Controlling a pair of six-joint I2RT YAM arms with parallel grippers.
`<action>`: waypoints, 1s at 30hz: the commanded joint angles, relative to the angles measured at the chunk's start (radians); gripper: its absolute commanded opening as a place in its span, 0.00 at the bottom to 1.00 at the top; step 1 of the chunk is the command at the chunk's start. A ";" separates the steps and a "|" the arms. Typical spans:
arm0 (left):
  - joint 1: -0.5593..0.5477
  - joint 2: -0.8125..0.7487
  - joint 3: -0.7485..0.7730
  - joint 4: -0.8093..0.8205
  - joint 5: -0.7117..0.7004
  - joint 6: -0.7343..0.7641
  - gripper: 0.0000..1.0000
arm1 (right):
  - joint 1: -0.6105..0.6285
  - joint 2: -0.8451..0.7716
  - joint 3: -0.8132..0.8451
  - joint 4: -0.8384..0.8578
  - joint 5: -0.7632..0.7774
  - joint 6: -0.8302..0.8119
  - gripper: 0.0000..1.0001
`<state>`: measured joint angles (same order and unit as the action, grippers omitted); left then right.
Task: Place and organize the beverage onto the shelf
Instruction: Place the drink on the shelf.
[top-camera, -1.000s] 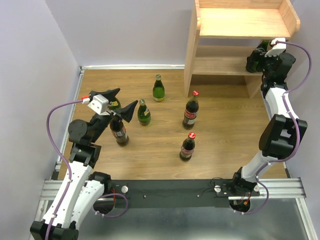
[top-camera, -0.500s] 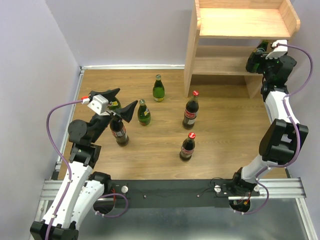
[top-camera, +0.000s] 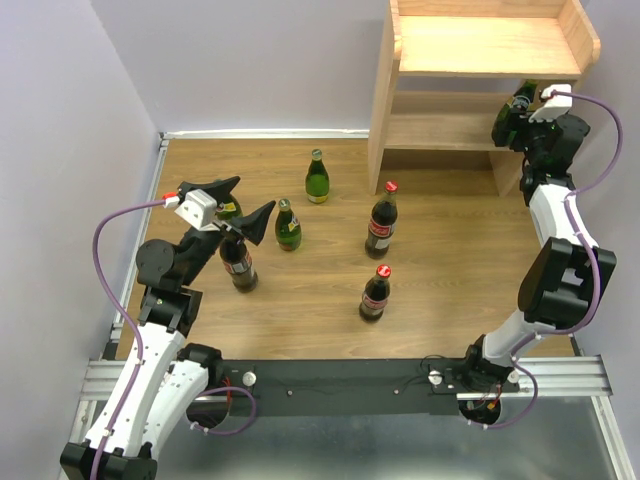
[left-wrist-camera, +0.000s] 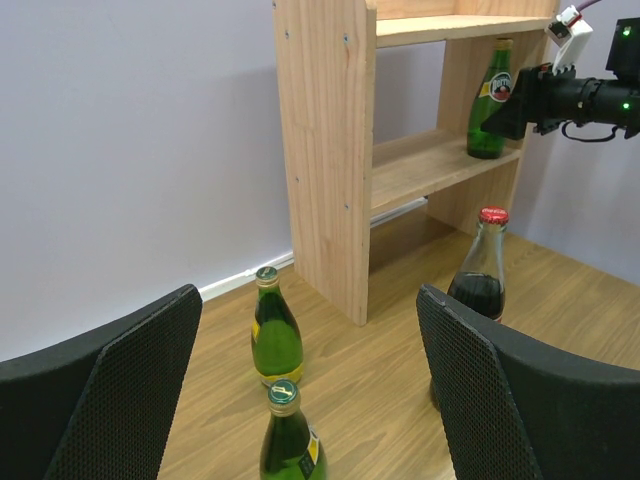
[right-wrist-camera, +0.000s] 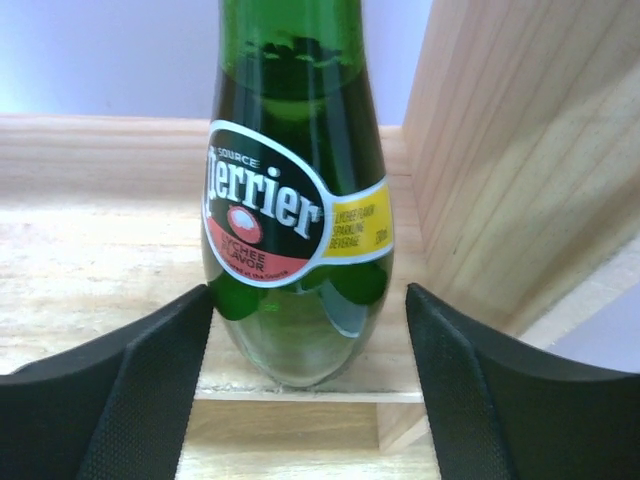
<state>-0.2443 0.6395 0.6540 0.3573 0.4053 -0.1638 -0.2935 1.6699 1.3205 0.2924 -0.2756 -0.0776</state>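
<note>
The shelf (top-camera: 480, 45) stands at the back right, its top board bare. One green beverage bottle (top-camera: 522, 97) stands upright at the right end of the lower tier. In the right wrist view this bottle (right-wrist-camera: 295, 220) sits at the board's (right-wrist-camera: 90, 230) front edge next to the side panel (right-wrist-camera: 520, 150). My right gripper (right-wrist-camera: 308, 292) is open around its base, with a gap on the right side. On the floor stand green bottles (top-camera: 317, 178) (top-camera: 288, 226) and cola bottles (top-camera: 381, 220) (top-camera: 375, 294) (top-camera: 238, 265). My left gripper (top-camera: 235, 205) hangs open above them, holding nothing.
Another green bottle (top-camera: 228, 208) is partly hidden under my left gripper. Purple walls close the left, back and right sides. A metal rail (top-camera: 350, 375) runs along the near edge. The shelf's left side panel (left-wrist-camera: 330, 150) stands just beyond the floor bottles.
My right wrist has shifted slightly at the shelf's lower tier and its jaws have narrowed a little around the green bottle. The left arm and the floor bottles have not moved.
</note>
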 joint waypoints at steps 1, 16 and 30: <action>-0.003 -0.014 0.004 -0.011 -0.013 0.012 0.96 | 0.002 0.019 0.023 0.021 0.018 -0.001 0.70; -0.003 -0.011 0.004 -0.012 -0.014 0.014 0.96 | 0.002 0.048 0.056 0.040 0.117 -0.036 0.45; -0.003 -0.011 0.003 -0.012 -0.013 0.014 0.96 | -0.006 0.057 0.062 0.051 0.202 -0.051 0.46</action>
<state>-0.2443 0.6395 0.6540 0.3573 0.4049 -0.1612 -0.2863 1.7016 1.3495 0.3069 -0.1440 -0.1097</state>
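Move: The green bottle already stands upright near the right end of the middle shelf, its middle some 3 cm ahead of the right gripper's open fingers, level sideways and about 4 cm above. The shelf's right side panel is roughly 6 cm to the right and 8 cm ahead; the middle board's centre lies about 11 cm left, 8 cm ahead and 7 cm down. From the left gripper the bottle is about 28 cm ahead, 58 cm right and 5 cm lower. Close the right fingers partway on the green bottle's lower body while easing forward less than 1 cm, then, keeping height, swing the fingertips about 2 cm right towards the side panel, turning some 5 degrees clockwise. Finish by narrowing the fingers further in front of the bottle. ##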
